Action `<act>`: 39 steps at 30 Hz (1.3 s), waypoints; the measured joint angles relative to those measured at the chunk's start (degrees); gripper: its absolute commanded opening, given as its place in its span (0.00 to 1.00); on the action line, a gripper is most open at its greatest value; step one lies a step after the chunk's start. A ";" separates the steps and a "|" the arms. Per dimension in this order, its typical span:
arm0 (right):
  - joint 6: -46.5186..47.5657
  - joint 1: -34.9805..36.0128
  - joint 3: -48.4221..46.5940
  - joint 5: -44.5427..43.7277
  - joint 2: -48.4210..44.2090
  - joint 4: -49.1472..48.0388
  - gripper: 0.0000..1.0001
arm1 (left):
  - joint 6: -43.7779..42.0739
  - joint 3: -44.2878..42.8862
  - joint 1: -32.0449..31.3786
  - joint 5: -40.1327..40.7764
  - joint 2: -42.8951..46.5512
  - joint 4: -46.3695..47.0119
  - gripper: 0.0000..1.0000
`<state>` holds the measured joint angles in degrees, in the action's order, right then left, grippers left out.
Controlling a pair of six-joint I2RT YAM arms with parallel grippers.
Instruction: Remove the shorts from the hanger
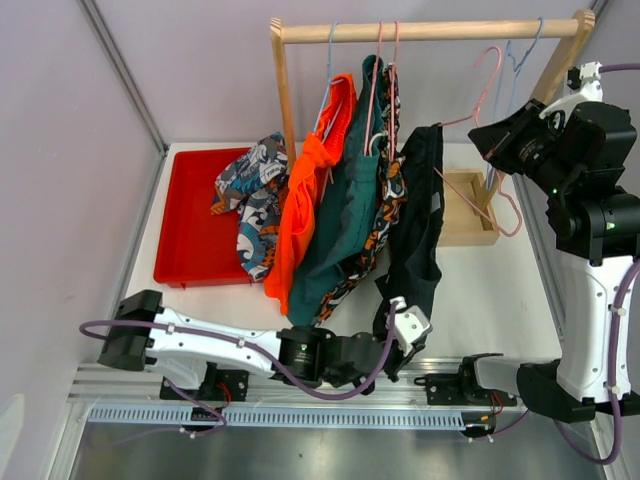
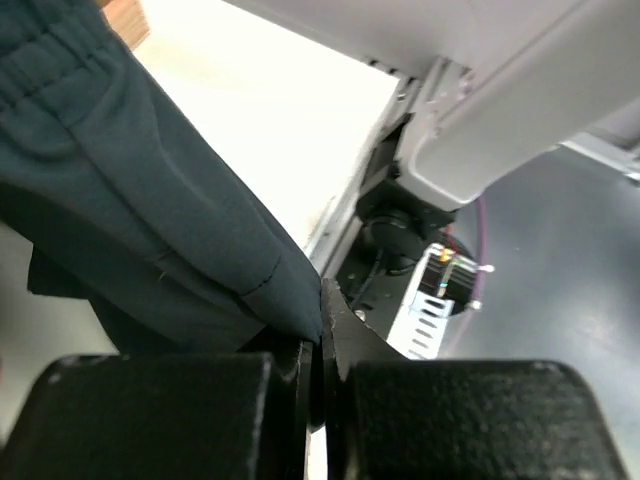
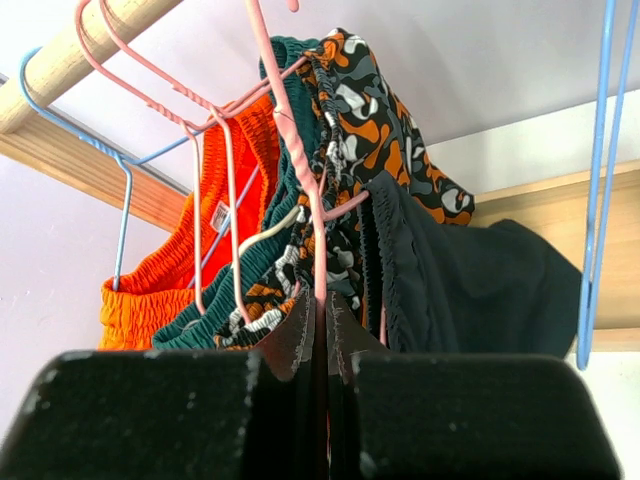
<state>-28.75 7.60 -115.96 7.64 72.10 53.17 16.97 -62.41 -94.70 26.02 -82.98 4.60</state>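
Note:
Near-black navy shorts (image 1: 420, 220) hang from a pink hanger (image 1: 487, 97) at the right end of the row on the rack. My left gripper (image 1: 398, 308) is low at their bottom hem. In the left wrist view it (image 2: 322, 345) is shut on a fold of the dark fabric (image 2: 150, 230). My right gripper (image 1: 486, 138) is up beside the waistband. It (image 3: 320, 315) is shut on the pink hanger's wire (image 3: 303, 165), with the navy shorts (image 3: 470, 290) just to the left. Orange shorts (image 1: 305, 200), teal shorts (image 1: 345, 215) and orange-black print shorts (image 1: 388, 190) hang to the left.
Blue-white print shorts (image 1: 255, 195) lie over the edge of a red tray (image 1: 190, 240) at the left. A small wooden box (image 1: 470, 205) stands behind the navy shorts. Bare blue hangers (image 1: 515, 55) hang at the right end of the wooden rail (image 1: 430, 30).

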 measured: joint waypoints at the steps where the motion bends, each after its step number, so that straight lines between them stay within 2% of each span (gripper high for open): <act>1: -0.15 -0.13 0.00 0.15 -0.13 0.15 0.00 | -0.07 -0.59 0.00 0.90 -0.42 -0.79 0.00; 8: -2.03 -0.59 4.72 0.33 -7.37 0.94 0.00 | -2.08 -13.73 4.17 1.05 -7.02 -5.51 0.00; 16: -2.23 -0.70 2.60 -0.85 -16.39 7.91 0.00 | -3.50 -38.29 22.34 -2.67 -18.78 -14.99 0.00; 20: -2.14 -0.70 -1.49 -1.36 -16.76 10.54 0.00 | -3.69 -45.46 25.81 -2.67 -22.58 -19.93 0.00; 23: -2.12 -0.70 -3.87 -1.66 -15.69 12.39 0.00 | -3.43 -44.11 25.53 -2.95 -22.43 -21.64 0.00; 27: -2.12 -0.70 -5.70 -1.79 -13.35 12.83 0.00 | -2.23 -37.68 25.07 -3.54 -21.07 -22.27 0.00; 33: -2.03 -0.70 -9.01 -1.55 -6.38 10.38 0.00 | 2.93 -17.88 23.82 -4.09 -11.91 -22.73 0.00; 36: -1.53 -0.70 -10.43 -1.44 -2.08 7.76 0.00 | 4.63 -12.28 20.63 -2.84 -6.03 -23.23 0.00; 39: -1.01 -1.16 -12.07 -1.55 2.71 4.74 0.00 | 5.84 -11.04 13.99 -0.52 -1.38 -23.78 0.00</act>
<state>-29.76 6.44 -128.03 6.09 74.81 57.91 22.81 -73.45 -80.71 25.50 -84.36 -19.18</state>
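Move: The left hand has the black shorts pinched by their lower end. The hanger's left end, still in the waistband, lies about 36 cm ahead of it, 9 cm right and 21 cm higher. The patterned shorts hang some 33 cm ahead, 3 cm left, 5 cm up. From the right hand, which grips the pink hanger, that hanger end is about 10 cm ahead, 8 cm left and slightly below; the blue hangers hang roughly 16 cm ahead, 4 cm right. Forward and up goes the left hand with the pinched shorts, about 23 cm towards the rack while swinging some 20 degrees counter-clockwise, then it sinks about 13 cm, shifts left and draws back to end 10 cm ahead of its start. Against it, the right hand keeps the pink hanger and pulls back about 13 cm, then returns forward, ending slightly higher. ##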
